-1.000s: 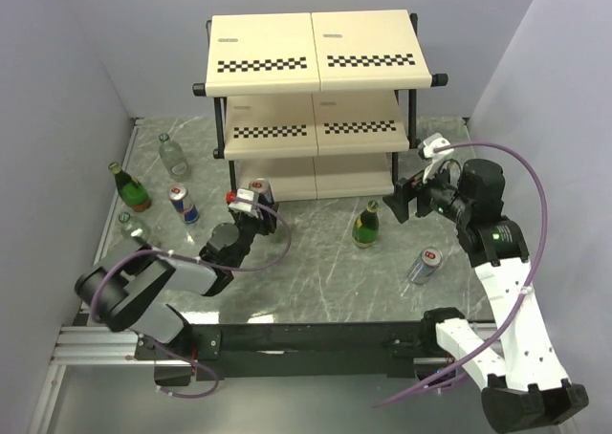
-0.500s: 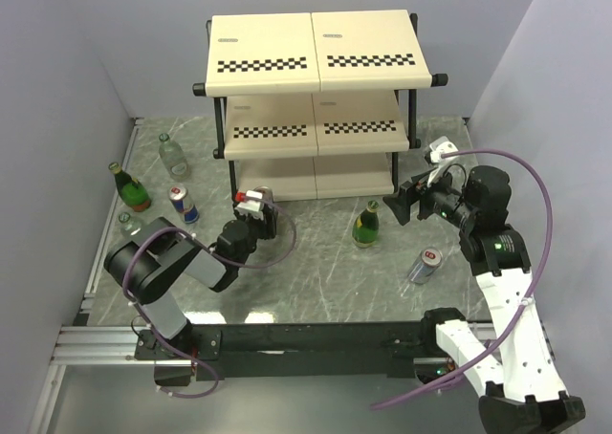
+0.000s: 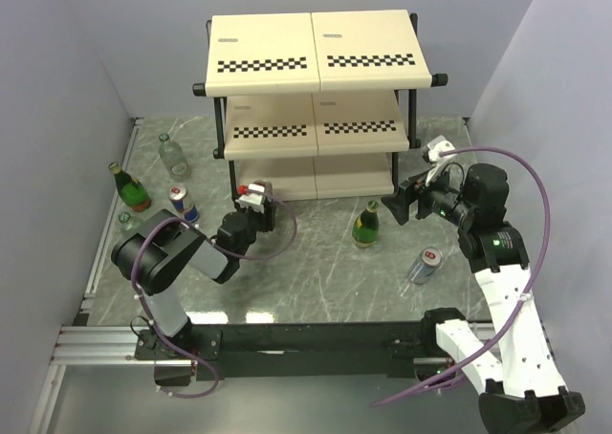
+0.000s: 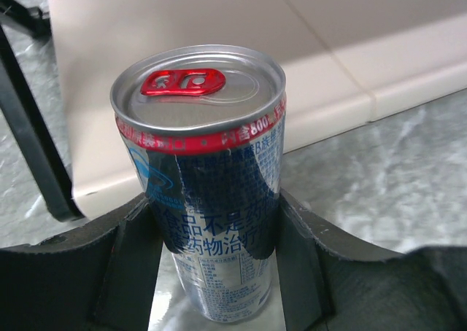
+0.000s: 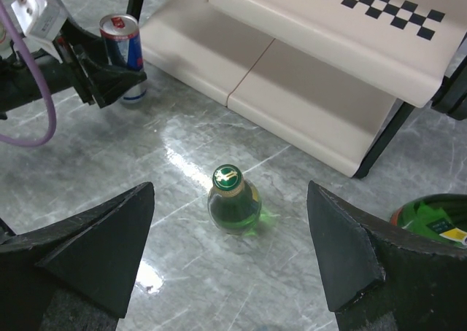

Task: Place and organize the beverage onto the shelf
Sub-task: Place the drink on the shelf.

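Note:
My left gripper (image 4: pixel 217 218) is shut on an upright blue-and-silver can (image 4: pixel 204 178) with a red tab. The can (image 3: pixel 263 191) stands just in front of the left end of the shelf (image 3: pixel 316 47), near its bottom board (image 4: pixel 182 47). The right wrist view shows this can (image 5: pixel 121 50) low by the table. My right gripper (image 5: pixel 230 192) hangs open with nothing between its fingers. It points down at a standing green bottle (image 5: pixel 233 203), which sits on the table (image 3: pixel 365 226) in front of the shelf's right half. That gripper (image 3: pixel 400 205) is apart from the bottle.
A silver can (image 3: pixel 425 265) stands upright at the right. On the left stand a Red Bull can (image 3: pixel 184 205), a green bottle (image 3: pixel 129 187) and two clear bottles (image 3: pixel 172 155) (image 3: pixel 129 226). A green labelled object (image 5: pixel 430 218) shows at the right wrist view's edge.
My left gripper has carried the can down toward the shelf's bottom board, with its arm folding in. The right arm has shifted only slightly.

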Robot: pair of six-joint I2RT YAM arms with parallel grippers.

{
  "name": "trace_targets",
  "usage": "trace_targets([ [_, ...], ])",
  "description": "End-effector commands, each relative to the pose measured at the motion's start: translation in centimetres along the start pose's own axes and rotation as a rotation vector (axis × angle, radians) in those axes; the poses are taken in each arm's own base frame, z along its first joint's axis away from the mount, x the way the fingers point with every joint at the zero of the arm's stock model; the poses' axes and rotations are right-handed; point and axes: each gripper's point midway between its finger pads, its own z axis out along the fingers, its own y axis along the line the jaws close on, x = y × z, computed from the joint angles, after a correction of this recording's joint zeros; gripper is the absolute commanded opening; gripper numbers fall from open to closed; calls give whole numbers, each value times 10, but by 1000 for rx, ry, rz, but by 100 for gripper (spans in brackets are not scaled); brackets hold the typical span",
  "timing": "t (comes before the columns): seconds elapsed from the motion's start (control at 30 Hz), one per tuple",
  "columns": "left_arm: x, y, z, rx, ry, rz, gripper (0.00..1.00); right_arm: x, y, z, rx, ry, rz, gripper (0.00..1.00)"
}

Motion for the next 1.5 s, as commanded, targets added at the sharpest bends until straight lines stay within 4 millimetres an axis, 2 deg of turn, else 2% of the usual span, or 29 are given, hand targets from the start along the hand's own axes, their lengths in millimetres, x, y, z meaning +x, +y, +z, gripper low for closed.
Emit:
trace_targets([
  [0.0, -166, -6, -15, 71, -644, -145, 0, 0, -1, 4, -8, -12, 2, 91],
  [0.3, -188, -9, -21, 90, -701, -108, 0, 2, -2, 6, -11, -1, 6, 91],
  [0.73, -215, 5, -19, 54, -779, -37, 0, 7, -3, 10, -15, 15, 17, 91],
  [1.17, -222, 13, -5, 65, -798, -21, 0, 10, -4, 13, -27, 33, 26, 91],
  [1.47, -216, 22, 13, 60, -790, 7, 0, 16, -6, 18, -31, 55, 40, 91],
])
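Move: The left hand holds its can upright just short of the shelf. The left end of the bottom shelf, where it is headed, lies about 9 cm ahead, level sideways, its board some 5 cm below the hand point. The shelf's black left leg stands roughly 6 cm left and 4 cm ahead; the other can is about 18 cm left, level ahead. From the right hand, that shelf spot is some 19 cm ahead, 31 cm left and 26 cm down. Keeping its pinch on the can, the left hand first eases forward about 1 cm, then rises and reaches forward together to carry the can up over the bottom shelf's front edge just right of the black leg, about 6 cm forward and nearly 5 cm up in all, before dipping by just under 1 cm at the end. Its wrist tips the fingers up by some 10 degrees on the way, while the open, empty right hand sinks about 2 cm off to the right. ##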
